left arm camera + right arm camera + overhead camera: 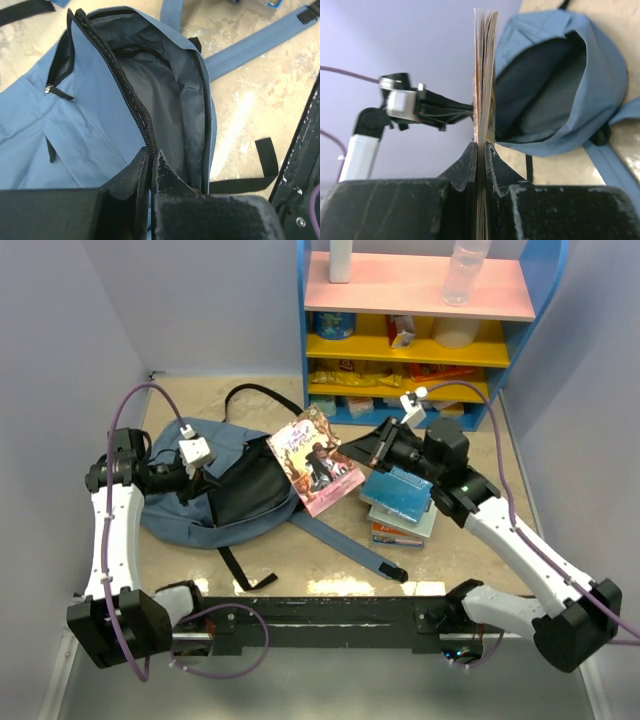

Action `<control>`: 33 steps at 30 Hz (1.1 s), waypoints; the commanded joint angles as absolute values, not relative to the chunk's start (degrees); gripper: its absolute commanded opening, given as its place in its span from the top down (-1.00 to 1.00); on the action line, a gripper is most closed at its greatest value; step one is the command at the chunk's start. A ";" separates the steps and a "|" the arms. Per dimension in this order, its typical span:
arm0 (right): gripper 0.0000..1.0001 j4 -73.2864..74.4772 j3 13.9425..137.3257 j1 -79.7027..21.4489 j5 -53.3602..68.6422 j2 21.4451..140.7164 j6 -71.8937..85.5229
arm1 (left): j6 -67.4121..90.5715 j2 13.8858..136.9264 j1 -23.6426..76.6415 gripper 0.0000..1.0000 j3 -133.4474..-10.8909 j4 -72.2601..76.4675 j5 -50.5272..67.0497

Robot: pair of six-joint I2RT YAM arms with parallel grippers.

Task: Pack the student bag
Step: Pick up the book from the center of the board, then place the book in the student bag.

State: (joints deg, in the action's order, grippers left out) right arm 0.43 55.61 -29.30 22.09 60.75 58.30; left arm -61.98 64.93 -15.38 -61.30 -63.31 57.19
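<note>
The student bag (190,515) lies at the left of the table, grey-blue, with its main compartment gaping and its dark lining showing (165,85). My left gripper (205,478) is shut on the bag's zipper edge (142,117) and holds that lip up; the left wrist view has the fingertips (151,155) pinched on the black zip. My right gripper (368,448) is shut on a pink picture book (318,462), held tilted in the air just right of the opening. The right wrist view shows this book edge-on (484,75) between the jaws (481,147), with the bag (605,60) beyond.
A stack of books (402,502) lies under the right arm. A shoulder strap (350,545) and black webbing (240,575) trail toward the black base rail (320,612). A blue shelf unit (420,335) with bottles and packets stands at the back.
</note>
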 commanded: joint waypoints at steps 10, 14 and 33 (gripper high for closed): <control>1.00 -2.64 59.23 -39.10 15.03 79.95 58.01 | -63.18 59.76 -16.00 1.00 -65.57 -64.49 63.63; 1.00 -1.85 62.66 -42.36 13.72 88.14 57.66 | -78.51 59.77 -15.91 1.00 -64.43 -74.07 66.09; 1.00 -5.45 92.19 -53.25 16.96 123.30 58.97 | -85.34 57.37 -6.33 1.00 -61.96 -75.32 67.06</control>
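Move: The pink book is already edge-gripped in the right fingers, held high. The backpack's open mouth lies about 25 cm to their left, 8 cm ahead and 23 cm below. The remaining book stack is roughly 12 cm to the right, 2 cm ahead and 21 cm below; the rim pinched by the left gripper is some 33 cm left, about level ahead, 13 cm lower. From the left hand the mouth is about 9 cm right, 7 cm ahead and 10 cm down. Swing the right gripper left and down, about 22 cm each way, tipping it down some 20 degrees and easing forward late, to carry the book into the backpack's mouth with the fingers kept shut on it. Keep the left pinch on the rim: lift it 3 cm, then draw it back about 6 cm while sinking again, and finally go right, turning clockwise. ##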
